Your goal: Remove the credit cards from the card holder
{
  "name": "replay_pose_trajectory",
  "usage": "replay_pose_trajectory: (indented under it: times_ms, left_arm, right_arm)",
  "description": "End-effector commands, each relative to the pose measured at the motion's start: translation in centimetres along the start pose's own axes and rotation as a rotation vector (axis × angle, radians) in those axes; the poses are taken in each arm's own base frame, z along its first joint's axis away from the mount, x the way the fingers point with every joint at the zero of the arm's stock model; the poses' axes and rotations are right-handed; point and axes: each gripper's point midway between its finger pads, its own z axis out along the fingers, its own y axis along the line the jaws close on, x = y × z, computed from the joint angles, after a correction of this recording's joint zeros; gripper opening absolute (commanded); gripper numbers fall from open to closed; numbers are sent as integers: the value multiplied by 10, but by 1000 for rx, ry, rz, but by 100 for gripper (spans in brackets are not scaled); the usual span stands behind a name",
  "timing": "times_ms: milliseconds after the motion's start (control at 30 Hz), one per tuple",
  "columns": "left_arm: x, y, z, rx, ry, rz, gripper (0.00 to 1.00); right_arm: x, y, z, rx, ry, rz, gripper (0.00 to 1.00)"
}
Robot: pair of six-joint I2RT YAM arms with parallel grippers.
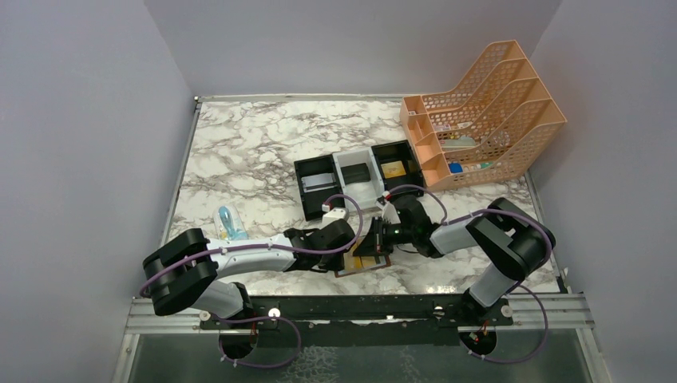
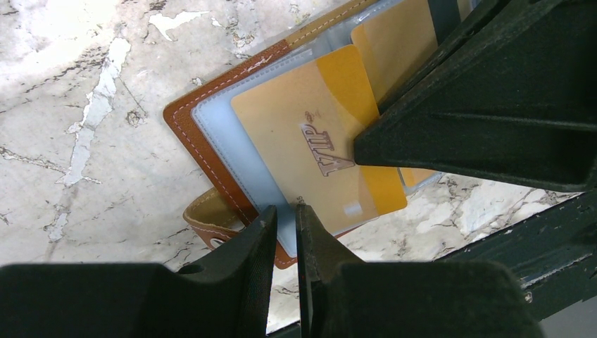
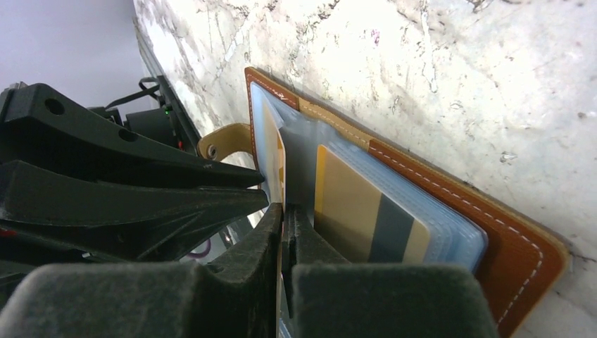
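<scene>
The brown card holder (image 1: 367, 267) lies open near the table's front edge, its pale blue pockets (image 2: 215, 120) facing up. My left gripper (image 2: 286, 209) pinches the pocket edge next to the snap tab (image 2: 204, 211), its jaws nearly together. My right gripper (image 3: 283, 208) is shut on a gold-tan credit card marked VIP (image 2: 296, 134), which sticks partway out of a raised pocket. A second gold card with a dark stripe (image 3: 352, 211) sits in another pocket. Seen from above, the left gripper (image 1: 351, 243) and right gripper (image 1: 377, 239) meet over the holder.
A black-and-white three-compartment tray (image 1: 315, 163) stands behind the grippers, with a gold card (image 1: 393, 169) and a dark card (image 1: 357, 171) in it. An orange mesh file rack (image 1: 487, 112) fills the back right. A clear bluish object (image 1: 231, 223) lies at the left.
</scene>
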Motion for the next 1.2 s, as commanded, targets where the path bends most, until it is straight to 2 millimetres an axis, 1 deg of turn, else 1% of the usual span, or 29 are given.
replay_pose_trajectory:
  times_ms: [0, 133, 233, 400, 533, 667, 733, 800, 867, 900, 933, 1000, 1067, 1167]
  left_arm:
    - [5, 13, 3, -49, 1, 22, 20]
    - [5, 15, 2, -53, -1, 22, 20]
    - [7, 18, 3, -62, 2, 25, 20]
    - [5, 17, 1, -59, -6, 23, 20]
    - [-2, 11, -4, -34, -27, 24, 20]
    - [-21, -2, -16, 13, -91, 12, 28]
    - [-31, -10, -25, 45, -130, 1, 32]
    - [-41, -16, -35, 78, -169, -7, 40]
    - [-49, -20, -46, 106, -203, -2, 48]
    - [-51, -19, -51, 109, -216, 5, 53]
    - [-55, -15, -55, 100, -232, 8, 59]
    - [-62, -6, -61, 74, -246, 11, 69]
    - [-69, 4, -65, 53, -251, 14, 73]
    - [-81, 19, -70, 37, -259, -13, 77]
  right_arm:
    - [-6, 0, -3, 44, -23, -32, 1]
    - [-12, -5, -14, 130, -51, -71, 1]
    - [-13, -11, -23, 181, -52, -78, 1]
    - [-23, -8, -42, 224, -88, -111, 1]
    - [-39, 10, -58, 219, -144, -174, 1]
    - [-49, 35, -69, 175, -194, -244, 1]
    - [-57, 42, -76, 178, -235, -283, 1]
    - [-69, 46, -87, 214, -305, -326, 1]
    - [-88, 50, -102, 277, -400, -377, 1]
    - [-100, 50, -112, 326, -467, -402, 1]
    - [-112, 51, -122, 371, -525, -421, 1]
    - [-132, 48, -142, 487, -612, -431, 1]
    - [-149, 48, -158, 581, -671, -448, 1]
    - [-170, 57, -172, 646, -738, -506, 1]
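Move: The gold VIP card is already pinched by its right-hand long edge, so its middle is some 2 cm left of the right hand. The tray's right black compartment, where a gold card lies, is about 24 cm ahead and 10 cm right of this hand, at much the same height; the white one is 21 cm straight ahead. The striped card's page is 3 cm to its right. From the left hand, the VIP card lies 2 cm ahead and 3 cm right. The gold VIP card is drawn rightward from the holder's left page in the right hand's still-closed fingers, about 4 cm with little lift, then carried quickly up, forward and right towards the right black compartment, some 14 cm up in all, the wrist rolling and turning clockwise. The left fingers rest on that page until the pull is done, then lift off about 8 cm, opening wide and easing forward. ##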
